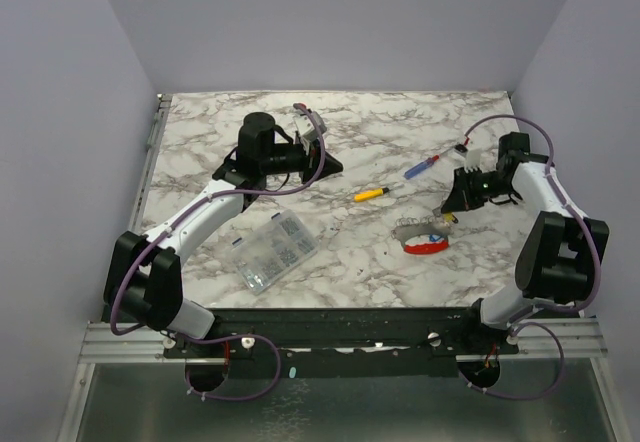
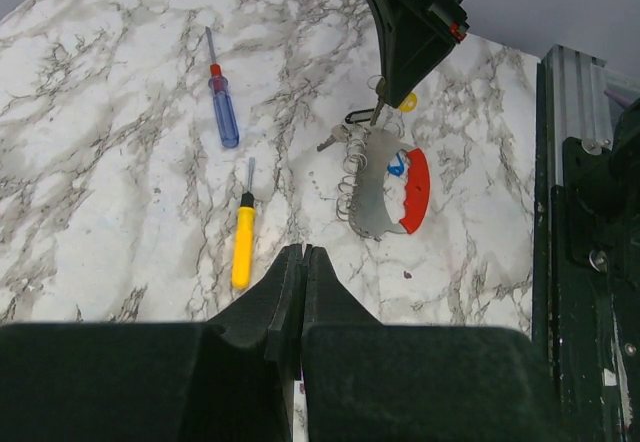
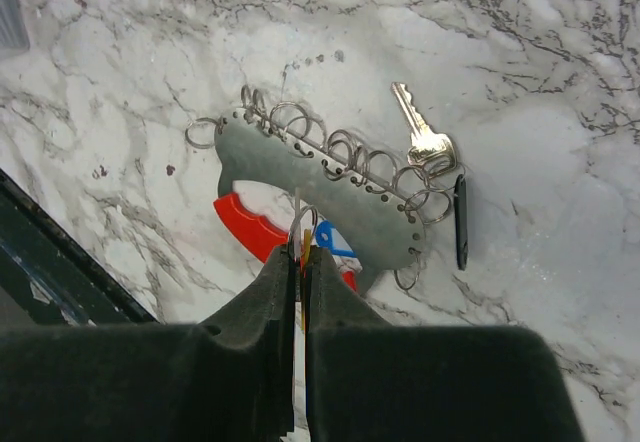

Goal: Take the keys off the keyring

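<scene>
The keyring point(image 3: 330, 187) is a grey metal plate with several wire rings, joined to a red curved band point(image 3: 243, 222). It lies on the marble table, also in the top view point(image 1: 420, 238) and the left wrist view point(image 2: 372, 202). A metal key point(image 3: 423, 140), a black tag point(image 3: 460, 222) and a blue tag point(image 3: 335, 243) lie at it. My right gripper point(image 3: 303, 255) is shut on a yellow-tagged key and its wire ring, just over the plate's edge. Whether that ring is still joined to the plate I cannot tell. My left gripper point(image 2: 303, 253) is shut and empty, well left of the keyring.
A yellow-handled screwdriver point(image 1: 370, 193) and a blue-and-red screwdriver point(image 1: 422, 167) lie between the two grippers. A clear compartment box point(image 1: 272, 252) of small parts sits at the front left. The right arm point(image 2: 410, 22) hangs over the keyring's far end. Grey walls enclose the table.
</scene>
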{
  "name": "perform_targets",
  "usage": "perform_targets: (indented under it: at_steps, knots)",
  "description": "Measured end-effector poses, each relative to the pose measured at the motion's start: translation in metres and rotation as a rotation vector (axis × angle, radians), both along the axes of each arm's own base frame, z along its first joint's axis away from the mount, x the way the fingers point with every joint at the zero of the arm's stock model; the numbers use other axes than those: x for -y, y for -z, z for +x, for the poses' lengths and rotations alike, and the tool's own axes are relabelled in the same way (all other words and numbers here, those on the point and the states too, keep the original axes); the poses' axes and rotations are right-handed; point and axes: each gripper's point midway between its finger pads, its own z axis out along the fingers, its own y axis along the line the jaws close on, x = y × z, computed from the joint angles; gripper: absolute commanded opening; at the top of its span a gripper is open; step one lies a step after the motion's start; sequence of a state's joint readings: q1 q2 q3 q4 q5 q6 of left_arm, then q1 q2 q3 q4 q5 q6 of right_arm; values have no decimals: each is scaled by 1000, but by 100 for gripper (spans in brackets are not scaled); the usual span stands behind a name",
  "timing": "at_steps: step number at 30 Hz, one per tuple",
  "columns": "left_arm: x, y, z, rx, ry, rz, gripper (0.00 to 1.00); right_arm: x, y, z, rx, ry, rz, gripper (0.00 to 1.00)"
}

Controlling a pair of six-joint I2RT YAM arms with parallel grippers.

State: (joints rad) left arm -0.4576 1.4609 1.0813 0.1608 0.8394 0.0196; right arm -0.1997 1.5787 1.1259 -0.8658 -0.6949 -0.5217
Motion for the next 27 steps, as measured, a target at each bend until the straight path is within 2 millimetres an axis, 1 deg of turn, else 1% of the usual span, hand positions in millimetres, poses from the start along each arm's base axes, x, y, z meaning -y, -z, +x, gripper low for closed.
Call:
perform_targets:
  at_steps: [2,6,8,11,15,18,20,22,27]
  knots:
    - [0,1,0,0,0,4,0,-1,1,-4,-8,-11,6,1]
    - [0,3,-1,-1,3,10,0,-7,-5,-6,-9,-31,35,1]
    - [-1,3,-1,1,3,11,0,-8,-13,-3,3,-35,44,1]
    - [-1,4,-1,1,3,14,0,-6,-19,3,25,-33,38,1]
    - [-1,4,-1,3,4,17,0,0,-16,6,23,-18,3,1]
    - [-1,5,-1,4,2,18,0,11,-8,12,1,7,-17,1]
    - [-1,5,-1,3,2,19,0,22,-1,18,-15,33,-31,1]
    - [-2,7,-1,0,2,22,0,35,7,22,-32,63,-46,1]
    - [-2,13,-3,-13,2,30,0,75,30,28,-76,155,-85,1]
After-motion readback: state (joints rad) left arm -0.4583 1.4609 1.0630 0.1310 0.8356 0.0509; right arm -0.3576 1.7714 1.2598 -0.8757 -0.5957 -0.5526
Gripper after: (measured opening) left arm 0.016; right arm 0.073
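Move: My right hand still grips the yellow key. The clear table I carry it over lies roughly 9 cm to this hand's right, 4 cm ahead and 6 cm below. The black tag is about 3 cm ahead and 1 cm right of the fingers, the silver key 4 cm ahead and 4 cm left, and the red-handled tool with its rings 3 cm back and 6 cm left. From my left hand, that clear spot is about 35 cm right, 2 cm ahead and 22 cm down. Keeping the yellow key pinched, I lift my right hand about 2 cm clear of the rings and black tag laid on the table, then swing it right by some 8 cm and a little forward, sinking about 5 cm from the top of the lift towards the bare marble. The wrist turns roughly 10 degrees clockwise on the way, and my fingers stay shut. ##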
